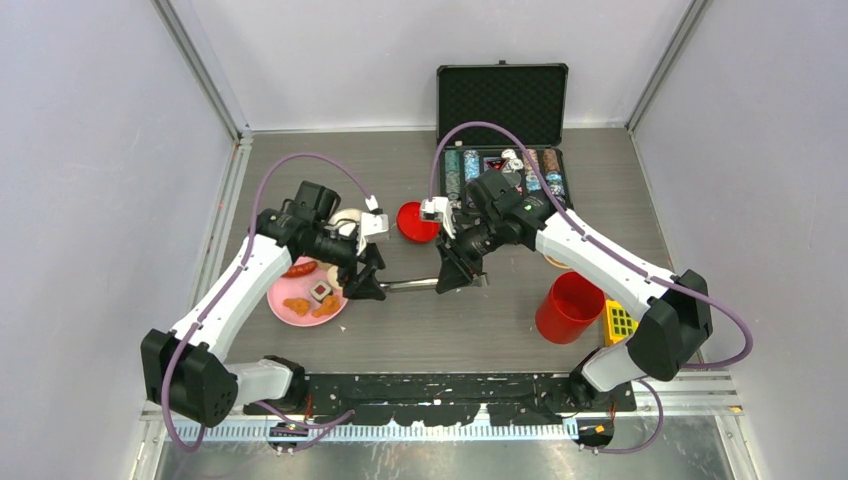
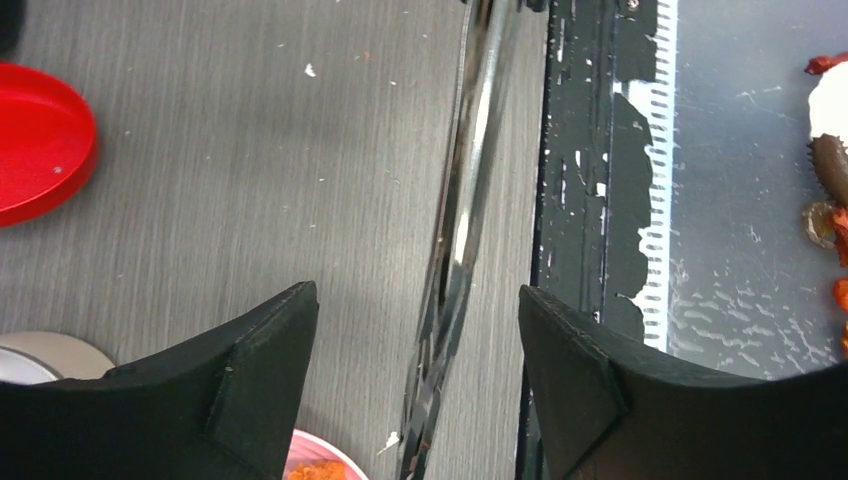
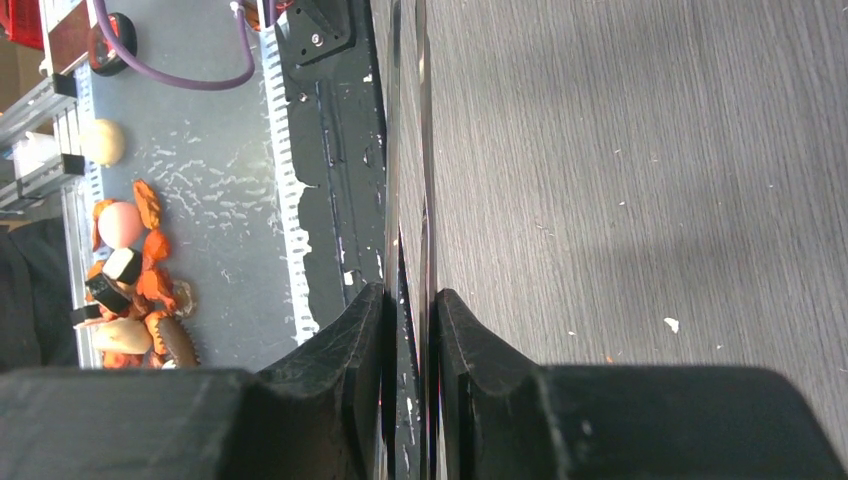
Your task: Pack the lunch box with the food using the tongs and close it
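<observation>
The shiny metal tongs (image 1: 410, 285) lie level over the table between my two grippers. My right gripper (image 3: 410, 300) is shut on the tongs (image 3: 410, 150), both pads pressed on the two arms. My left gripper (image 2: 418, 295) straddles the tongs (image 2: 460, 230) at the other end, jaws apart and clear of the metal. The food, a red sausage (image 1: 300, 268), a white cube (image 1: 321, 291) and orange nuggets (image 1: 297, 306), rests on the pink plate (image 1: 283, 312). The red canister (image 1: 568, 307) stands open at the right. Its red lid (image 1: 415, 220) lies mid-table, and the steel bowl (image 1: 345, 222) is partly hidden by the left arm.
An open black case of poker chips (image 1: 505, 150) stands at the back. A yellow block toy (image 1: 618, 322) sits beside the canister. Beyond the black strip (image 3: 330, 150) at the near edge, several more toy food pieces (image 3: 130, 280) lie on the grey metal ledge.
</observation>
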You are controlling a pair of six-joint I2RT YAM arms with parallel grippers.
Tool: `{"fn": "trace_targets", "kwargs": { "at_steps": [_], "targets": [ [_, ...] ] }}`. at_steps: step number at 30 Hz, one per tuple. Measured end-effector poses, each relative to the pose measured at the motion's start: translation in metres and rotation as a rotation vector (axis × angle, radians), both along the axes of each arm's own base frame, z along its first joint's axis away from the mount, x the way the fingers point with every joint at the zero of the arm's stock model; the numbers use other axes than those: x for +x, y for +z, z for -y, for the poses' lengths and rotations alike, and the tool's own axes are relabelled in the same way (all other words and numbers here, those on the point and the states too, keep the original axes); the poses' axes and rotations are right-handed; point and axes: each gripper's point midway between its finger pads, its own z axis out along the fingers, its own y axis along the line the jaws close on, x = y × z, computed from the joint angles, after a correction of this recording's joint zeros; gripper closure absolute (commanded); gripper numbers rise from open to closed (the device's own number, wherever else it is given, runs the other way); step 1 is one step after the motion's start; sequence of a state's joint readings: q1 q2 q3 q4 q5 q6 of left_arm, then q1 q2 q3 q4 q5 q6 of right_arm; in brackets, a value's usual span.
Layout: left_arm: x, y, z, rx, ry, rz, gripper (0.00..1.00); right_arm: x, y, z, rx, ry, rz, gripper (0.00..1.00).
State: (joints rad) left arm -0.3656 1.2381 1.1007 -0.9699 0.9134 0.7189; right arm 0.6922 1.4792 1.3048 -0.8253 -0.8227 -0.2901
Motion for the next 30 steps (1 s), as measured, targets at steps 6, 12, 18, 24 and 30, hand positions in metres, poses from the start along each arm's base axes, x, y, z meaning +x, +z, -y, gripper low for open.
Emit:
{"fn": "trace_targets", "kwargs": {
  "at_steps": [6, 12, 18, 24, 30],
  "targets": [
    [-0.013, 0.000, 0.002, -0.011, -0.042, -0.033, 0.41, -0.002, 0.001, 0.001, -0.004, 0.003, -0.010, 0.76],
    [-0.016, -0.001, 0.002, -0.011, -0.053, -0.042, 0.47, -0.002, 0.008, -0.001, 0.009, 0.008, -0.005, 0.76],
    [-0.018, -0.003, 0.003, -0.010, -0.052, -0.062, 0.71, -0.004, 0.012, -0.001, 0.017, 0.013, -0.004, 0.73],
    [-0.025, 0.003, 0.004, -0.021, -0.050, -0.074, 0.87, -0.006, 0.013, -0.001, 0.019, 0.018, -0.006, 0.36],
    [-0.031, 0.016, 0.002, -0.041, -0.044, -0.027, 0.90, -0.009, 0.013, -0.002, 0.019, 0.027, -0.010, 0.27]
  ]
}}
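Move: My right hand grips the closed tongs, their middle about 4 cm to its left and level with it. From my left hand that middle lies some 8 cm to the right and about 1 cm ahead, the near stretch already between my open fingers. Roughly 15 cm lower, the pink plate lies about 18 cm left and 6 cm ahead of my left hand; the red bowl some 6 cm right and 22 cm ahead; the round tub 9 cm left and 18 cm ahead. With my right hand almost still and keeping its grip, I draw my left hand back about 3 cm and close its fingers on the free stretch of the tongs. As that grip sets, I open my right fingers wide to let go, leaving them around the hinge-end part, and lift my left hand some 1.5 cm. ##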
